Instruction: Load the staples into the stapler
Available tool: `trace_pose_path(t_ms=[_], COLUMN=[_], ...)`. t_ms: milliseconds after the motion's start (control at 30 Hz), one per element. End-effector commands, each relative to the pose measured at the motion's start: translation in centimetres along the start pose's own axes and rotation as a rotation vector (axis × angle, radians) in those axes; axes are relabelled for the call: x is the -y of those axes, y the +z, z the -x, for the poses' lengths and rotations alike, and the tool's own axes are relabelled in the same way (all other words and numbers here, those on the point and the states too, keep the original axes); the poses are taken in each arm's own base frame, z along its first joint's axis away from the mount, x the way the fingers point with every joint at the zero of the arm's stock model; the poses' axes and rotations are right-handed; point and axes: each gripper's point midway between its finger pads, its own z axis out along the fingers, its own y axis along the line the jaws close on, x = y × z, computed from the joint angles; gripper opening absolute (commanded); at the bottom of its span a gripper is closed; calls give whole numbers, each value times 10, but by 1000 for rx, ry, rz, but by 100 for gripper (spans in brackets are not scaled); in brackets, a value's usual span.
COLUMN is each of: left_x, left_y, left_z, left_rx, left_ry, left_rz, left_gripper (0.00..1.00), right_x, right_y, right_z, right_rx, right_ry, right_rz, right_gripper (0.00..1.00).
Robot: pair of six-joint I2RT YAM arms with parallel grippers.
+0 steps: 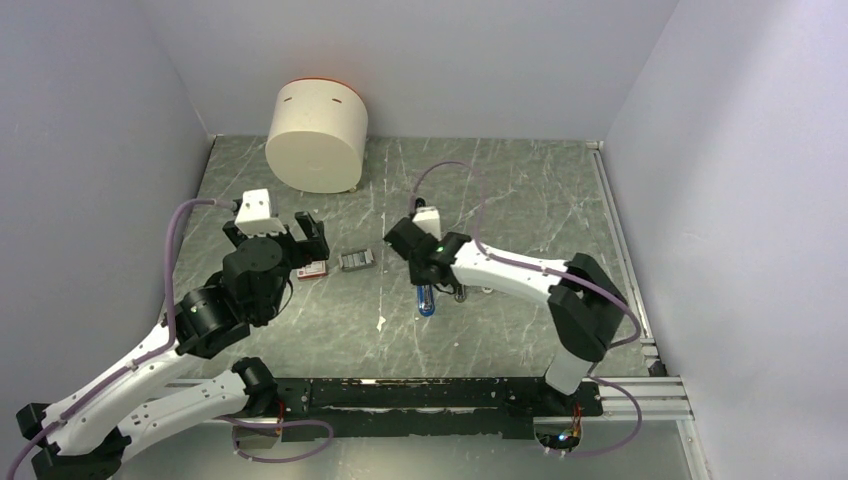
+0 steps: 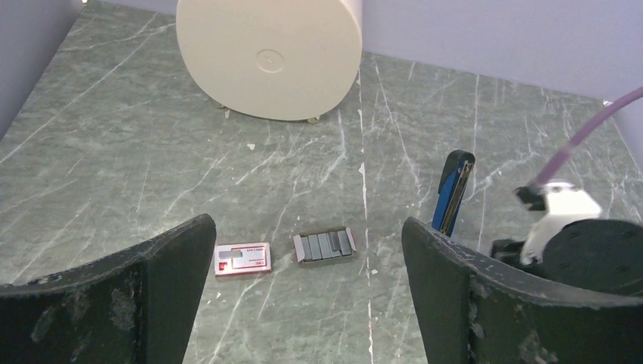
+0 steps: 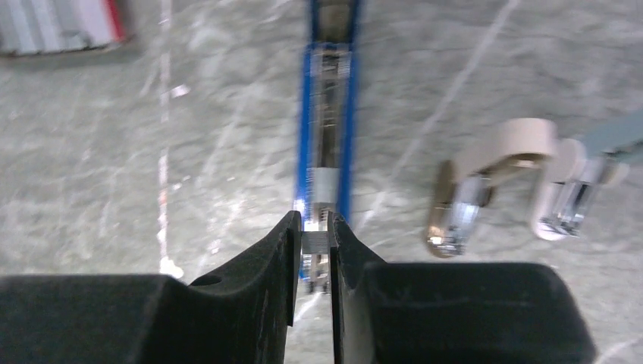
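Observation:
The stapler [image 3: 327, 121] lies open on the table, its blue body showing a silver channel, also seen as the stapler [image 1: 426, 298] and the stapler [image 2: 453, 191]. My right gripper [image 3: 315, 229] is shut on a short silvery block of staples [image 3: 318, 243], held just over the near end of that channel. The red staples box [image 2: 242, 259] and an open tray of grey staple blocks [image 2: 325, 246] lie side by side. My left gripper [image 2: 307, 227] hangs open above them, touching neither. From above, the left gripper [image 1: 308, 238] is over the red box [image 1: 312, 269] and the right gripper [image 1: 425, 272] over the stapler.
A big cream cylinder [image 1: 316, 135] stands at the back left. A tan oblong piece [image 3: 485, 178] and a pale-blue one [image 3: 580, 186] lie right of the stapler. Walls enclose the table on three sides.

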Motion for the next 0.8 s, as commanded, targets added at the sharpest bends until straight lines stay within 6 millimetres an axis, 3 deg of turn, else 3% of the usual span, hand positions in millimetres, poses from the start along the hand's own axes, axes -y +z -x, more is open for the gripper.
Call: trace_pose_path(t_ms=[0,167,267,467,767], left_x=[5,12,16,25,29], left_y=[2,4,6,9,11], left_z=[-1,-5,-8,-9,-11], left_rx=[-5,-21,-32,-44,-53], left_ry=[-17,-18,-20,-26,-25], left_rz=[-19,-35,-45,-70,-74], left_gripper=[97,97,97,97,97], right_x=[47,92,109,114,105], right_y=[-4,-8,-6,10,17], right_z=[16,15,10,-3,-7], right_rx=[59,72,77,67,62], right_ry=[100,176,194,169,158], right_rz=[-85,-136,-151,-101,-47], right_gripper=[22,23,23,23,23])
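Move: The right hand, with the staple strip pinched, hangs some 6 cm over the table. The beige stapler, lid open, lies about 10 cm to its right, 3 cm ahead and 4 cm lower; the light-blue stapler is 6 cm farther right. The blue stapler's tray is 5 cm ahead and 1 cm right, the staple box 8 cm ahead and 14 cm left. From the left hand the beige stapler is roughly 32 cm right, 4 cm ahead, 27 cm down. Sweep the right gripper about 11 cm to the right, away from the blue stapler and over to the beige one's open tray, easing a little forward and turning some 10 degrees clockwise; sink about 3 cm late on, and keep the pinch on the staple strip. Drift the open left gripper about 3 cm right and 2 cm down. ##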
